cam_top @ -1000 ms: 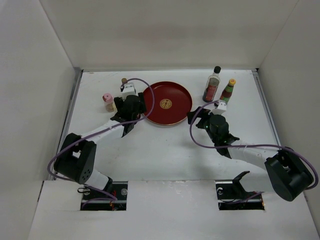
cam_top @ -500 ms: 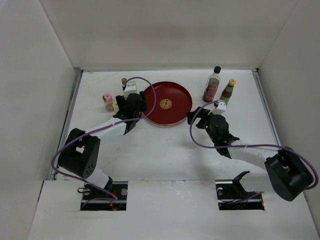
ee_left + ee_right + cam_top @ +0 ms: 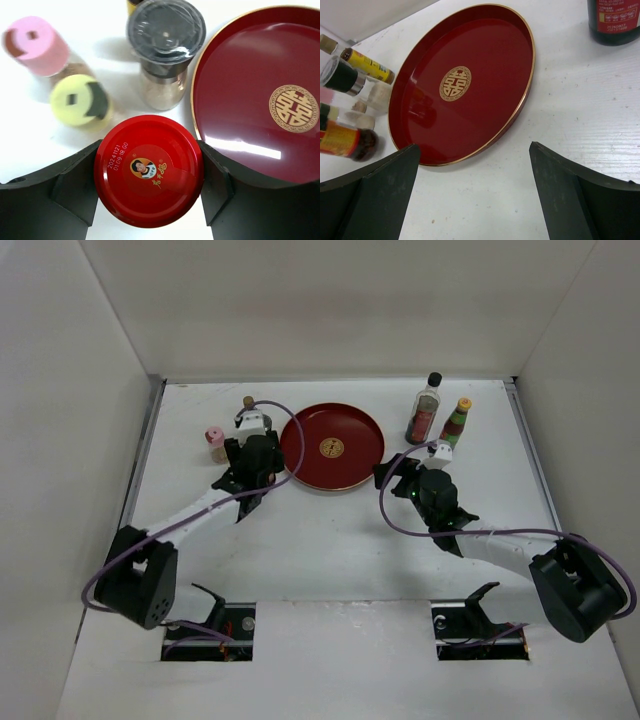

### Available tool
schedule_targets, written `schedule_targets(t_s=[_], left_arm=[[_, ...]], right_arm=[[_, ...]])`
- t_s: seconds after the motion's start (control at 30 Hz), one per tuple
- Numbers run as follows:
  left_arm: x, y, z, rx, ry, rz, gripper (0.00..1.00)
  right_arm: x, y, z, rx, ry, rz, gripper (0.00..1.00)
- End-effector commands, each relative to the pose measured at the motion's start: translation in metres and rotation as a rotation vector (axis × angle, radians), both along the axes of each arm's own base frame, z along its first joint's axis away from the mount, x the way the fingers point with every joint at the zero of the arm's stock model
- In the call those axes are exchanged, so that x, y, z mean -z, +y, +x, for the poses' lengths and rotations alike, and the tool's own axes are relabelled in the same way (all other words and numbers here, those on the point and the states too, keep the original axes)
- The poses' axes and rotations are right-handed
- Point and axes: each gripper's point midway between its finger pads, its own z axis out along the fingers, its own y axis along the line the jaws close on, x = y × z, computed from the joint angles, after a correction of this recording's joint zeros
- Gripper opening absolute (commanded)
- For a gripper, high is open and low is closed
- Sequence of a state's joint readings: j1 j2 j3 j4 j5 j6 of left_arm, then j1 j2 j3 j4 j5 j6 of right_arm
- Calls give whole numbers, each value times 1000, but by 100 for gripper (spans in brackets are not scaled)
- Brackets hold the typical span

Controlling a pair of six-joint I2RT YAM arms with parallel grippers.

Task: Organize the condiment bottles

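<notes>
My left gripper [image 3: 149, 170] is shut on a red-capped jar [image 3: 149, 172], one finger on each side of its lid. It sits just left of the dark-red plate [image 3: 260, 100]. Close beyond it stand a grey-capped grinder [image 3: 165, 35], a yellow-capped shaker [image 3: 80, 102] and a pink-capped shaker [image 3: 37, 45]. In the top view my left gripper [image 3: 248, 455] hides the jar. A tall black-capped glass bottle [image 3: 427, 410] and a yellow-capped red bottle [image 3: 457, 423] stand right of the plate. My right gripper [image 3: 388, 472] is open and empty at the plate's right rim [image 3: 520, 115].
A small brown-capped bottle [image 3: 247, 402] stands behind the left group near the back wall. White walls close in the table on three sides. Purple cables loop over both arms.
My left arm has swung a little left, away from the plate, with the red-capped jar newly gripped. The right arm has not moved.
</notes>
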State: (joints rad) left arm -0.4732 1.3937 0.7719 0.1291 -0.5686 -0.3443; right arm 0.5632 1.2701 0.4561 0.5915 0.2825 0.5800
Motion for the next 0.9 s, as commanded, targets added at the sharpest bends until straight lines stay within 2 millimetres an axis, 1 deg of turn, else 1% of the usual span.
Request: schedule_targets(t_s=[0.0, 0.07, 0.17, 0.23, 0.27, 0.33, 0.4, 0.47, 0.57, 0.63, 0.73, 0.8, 0.87], left_arm=[[-108, 1, 2, -28, -290, -125, 31], [-129, -4, -5, -10, -332, -151, 31], [-152, -25, -6, 40, -366, -180, 31], [-162, -39, 2, 67, -376, -192, 31], [-165, -48, 10, 81, -380, -202, 31], [-168, -68, 32, 119, -384, -220, 31], [-167, -83, 54, 141, -375, -228, 31], [-164, -103, 83, 166, -366, -234, 31], [-160, -123, 112, 181, -363, -237, 31], [-155, -134, 128, 179, -360, -231, 31], [-141, -145, 154, 171, -352, -221, 30], [-133, -147, 166, 163, -347, -218, 30], [-126, -149, 177, 159, -343, -213, 30]], right_arm=[[-16, 3, 4, -4, -50, 48, 97], [-19, 6, 4, -12, -52, 50, 97], [-20, 3, 4, -2, -61, 53, 97], [-17, 4, 4, -7, -51, 54, 97], [-17, 6, 3, -11, -52, 57, 97], [-21, 4, 3, -1, -63, 58, 98], [-20, 3, 3, 4, -64, 61, 98], [-18, 4, 4, 0, -60, 59, 98], [-21, 2, 4, 5, -71, 59, 98], [-18, 4, 4, -2, -61, 60, 99], [-17, 6, 5, -9, -56, 55, 99], [-18, 5, 6, -2, -62, 52, 99], [-15, 7, 6, -11, -51, 54, 99]])
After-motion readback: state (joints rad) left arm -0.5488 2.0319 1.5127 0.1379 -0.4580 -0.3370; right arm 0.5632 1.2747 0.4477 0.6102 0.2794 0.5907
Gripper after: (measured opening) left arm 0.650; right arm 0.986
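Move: The red plate's middle lies about 12 cm ahead and 17 cm to the right of the left hand, some 11 cm below; this hand already holds the red-lidded jar by its lid. The black-capped grinder stands 10 cm ahead of this hand and about 1 cm right, the yellow-capped shaker 4 cm ahead and 6 cm left, both lower. From the right hand, the plate's middle is roughly 15 cm ahead and 17 cm left. The red-lidded jar, still gripped by its lid between the left fingers, goes up about 10 cm first, drawing back slightly, then swings right and forward past the grinder to over the plate, sinking some 8 cm towards it on the second half. The wrist turns about 10 degrees clockwise on the way; the fingers keep their hold. ##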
